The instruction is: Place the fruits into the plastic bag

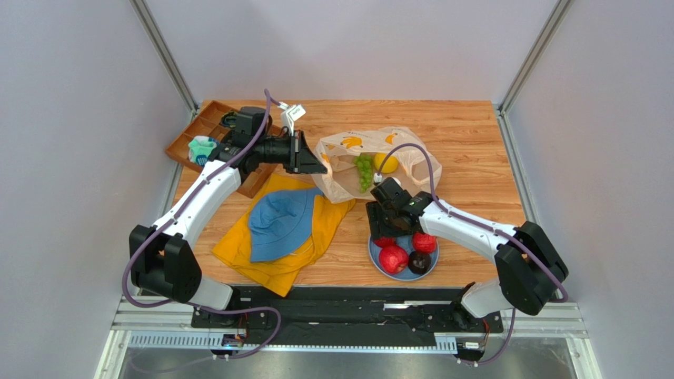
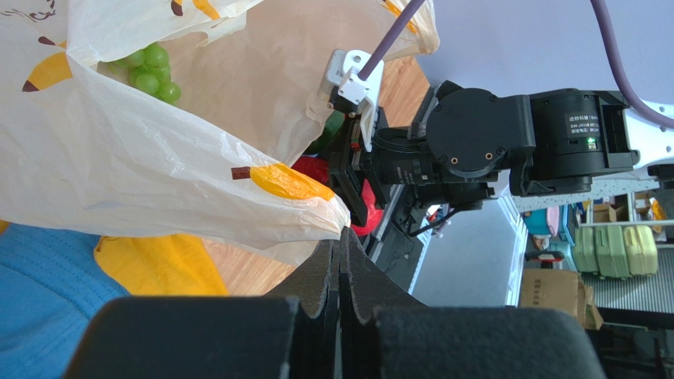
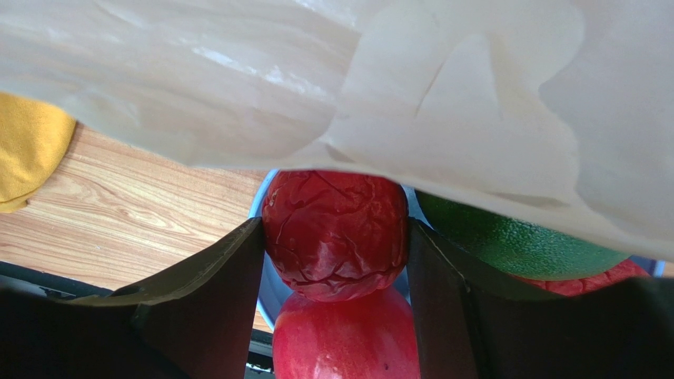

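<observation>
The plastic bag (image 1: 403,155), cream with printed bananas, lies open at the table's middle. A green grape bunch (image 1: 364,170) and a yellow lemon (image 1: 386,163) lie inside it. My left gripper (image 1: 316,163) is shut on the bag's left rim (image 2: 316,207), holding it up. A blue plate (image 1: 401,275) in front carries red round fruits (image 1: 393,259) and a dark plum-like fruit (image 1: 419,262). My right gripper (image 1: 384,229) is down over the plate, its fingers (image 3: 229,276) pressed on both sides of a wrinkled red fruit (image 3: 336,233). A green oval fruit (image 3: 514,241) lies beside it, under the bag's film.
A blue hat (image 1: 281,225) lies on a yellow cloth (image 1: 273,264) left of the plate. A wooden tray (image 1: 207,126) with a teal object (image 1: 202,148) stands at the back left. Grey walls close in both sides.
</observation>
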`<action>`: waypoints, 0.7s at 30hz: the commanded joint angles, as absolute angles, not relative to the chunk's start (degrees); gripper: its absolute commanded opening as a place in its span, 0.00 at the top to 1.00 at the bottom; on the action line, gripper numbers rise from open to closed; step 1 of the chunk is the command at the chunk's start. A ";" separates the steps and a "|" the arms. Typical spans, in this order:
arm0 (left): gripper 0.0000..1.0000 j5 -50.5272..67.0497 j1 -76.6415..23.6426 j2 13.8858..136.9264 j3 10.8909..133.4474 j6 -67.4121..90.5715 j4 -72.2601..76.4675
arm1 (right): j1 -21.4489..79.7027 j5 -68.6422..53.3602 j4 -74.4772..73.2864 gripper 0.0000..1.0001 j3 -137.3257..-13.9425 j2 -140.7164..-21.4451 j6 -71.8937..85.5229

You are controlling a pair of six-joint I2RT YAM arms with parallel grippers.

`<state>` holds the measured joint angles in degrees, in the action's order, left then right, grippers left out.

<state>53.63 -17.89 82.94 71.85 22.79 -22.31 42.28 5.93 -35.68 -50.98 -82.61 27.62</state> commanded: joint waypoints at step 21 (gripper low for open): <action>1.00 54.14 -17.58 82.79 74.71 21.18 -22.41 | 42.01 -13.00 -34.63 0.77 -59.57 -63.98 15.91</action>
<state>53.80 -17.89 82.94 71.85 22.68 -22.37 42.28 -7.97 -37.17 -53.30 -66.24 18.65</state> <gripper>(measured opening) 0.007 0.629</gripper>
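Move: My right hand already has its fingers around the wrinkled red fruit at the far-left side of the plate. The plastic bag's middle is about 16 cm ahead, nearly level sideways, and 5 cm higher. The green fruit sits roughly 4 cm ahead and 6 cm right, the big red fruit about 6 cm back and 3 cm right. From my left hand, the gripped fruit is some 10 cm back, 15 cm right and 18 cm below. Keeping the wrinkled red fruit pinched, my right hand lifts it up out of the plate about 9 cm, slipping some 3 cm left and slightly back from the bag. As I rise, the wrist tilts so the fingertips swing out to the left and turns about 15 degrees counter-clockwise. My left hand stays put, still holding the bag's corner up. ##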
